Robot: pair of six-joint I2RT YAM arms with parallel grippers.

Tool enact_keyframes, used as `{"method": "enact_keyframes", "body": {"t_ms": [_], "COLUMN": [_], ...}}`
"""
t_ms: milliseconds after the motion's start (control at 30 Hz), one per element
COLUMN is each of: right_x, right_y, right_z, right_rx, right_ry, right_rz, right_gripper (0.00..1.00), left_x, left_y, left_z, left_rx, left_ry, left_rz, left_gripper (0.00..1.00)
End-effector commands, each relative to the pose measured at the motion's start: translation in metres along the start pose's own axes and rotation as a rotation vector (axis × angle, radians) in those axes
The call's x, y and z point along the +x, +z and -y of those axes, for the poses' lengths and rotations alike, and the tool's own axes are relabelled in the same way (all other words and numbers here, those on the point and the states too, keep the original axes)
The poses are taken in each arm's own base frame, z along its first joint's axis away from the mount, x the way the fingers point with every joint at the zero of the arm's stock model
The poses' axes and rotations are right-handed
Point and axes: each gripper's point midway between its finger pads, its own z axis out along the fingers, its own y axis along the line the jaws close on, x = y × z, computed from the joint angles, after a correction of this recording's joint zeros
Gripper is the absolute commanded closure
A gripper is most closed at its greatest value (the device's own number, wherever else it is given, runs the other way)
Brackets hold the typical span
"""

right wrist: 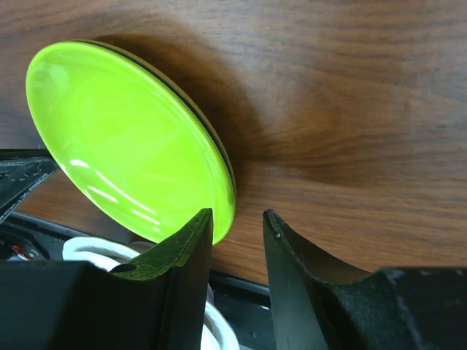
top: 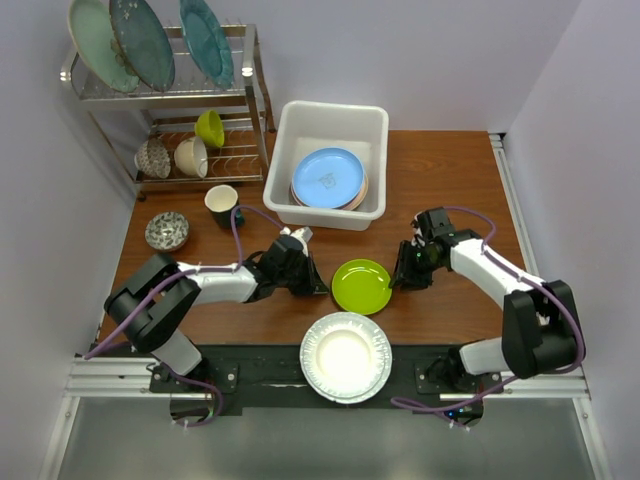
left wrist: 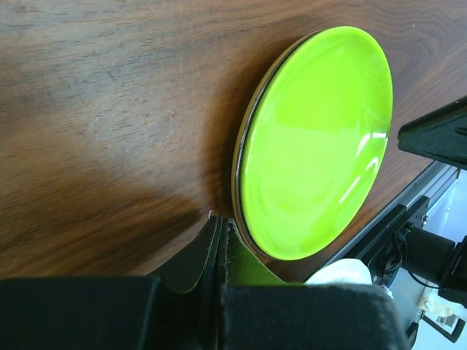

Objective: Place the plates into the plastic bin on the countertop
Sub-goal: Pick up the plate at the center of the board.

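Observation:
A lime green plate (top: 361, 286) (left wrist: 317, 138) (right wrist: 124, 135) lies on the countertop (top: 450, 180) between my two grippers. My left gripper (top: 318, 285) (left wrist: 221, 221) is shut and empty, its tip down on the wood just beside the plate's left rim. At the plate's right rim stands my right gripper (top: 403, 280) (right wrist: 238, 216), open, with one finger over the rim and the other on bare wood. A white fluted plate (top: 346, 356) sits at the near edge. The plastic bin (top: 375, 130) at the back holds a blue plate (top: 327, 177) on top of others.
A wire dish rack (top: 255, 85) at the back left carries large teal plates (top: 140, 40) and small bowls (top: 190, 155). A dark cup (top: 221, 205) and a patterned bowl (top: 167, 231) stand on the wood left of the bin.

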Motion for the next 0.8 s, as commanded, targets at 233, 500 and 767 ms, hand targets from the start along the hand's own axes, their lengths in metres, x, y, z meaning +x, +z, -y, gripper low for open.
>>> {"method": "enact_keyframes", "body": {"t_ms": [233,500,767], "right_x": [-0.006,-0.005,-0.016], "right_y": [0.014,0.020,-0.005], "right_z": [-0.005,-0.004,-0.019], "right_rx": [-0.022,-0.022,-0.055], "right_ry": [-0.022,-0.026,-0.050], "right_rz": [0.002,-0.005,0.040], "right_gripper": [0.69,0.92,1.00], "left_x": [-0.001,-0.001,-0.003], "left_y": [-0.016,-0.021,-0.028], "left_z": [0.005,0.004,0.003], "left_rx": [0.015,0.004,-0.016], "left_ry": [-0.001,0.001,-0.001], "left_rz": [0.034,0.038,0.051], "left_gripper": [1.00,1.00,1.00]}}
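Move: The green plate's middle is about 7 cm left of the right hand, level fore and aft and some 3 cm below, its near rim by the fingers. From that hand the white plate stack is roughly 15 cm back and 11 cm left, and the bin about 26 cm ahead and 14 cm left. From the left hand the green plate is some 8 cm right and 1 cm ahead. Right hand sinks about 2 cm, pinching the green plate's right rim, then rises slightly; left eases away, closed. ##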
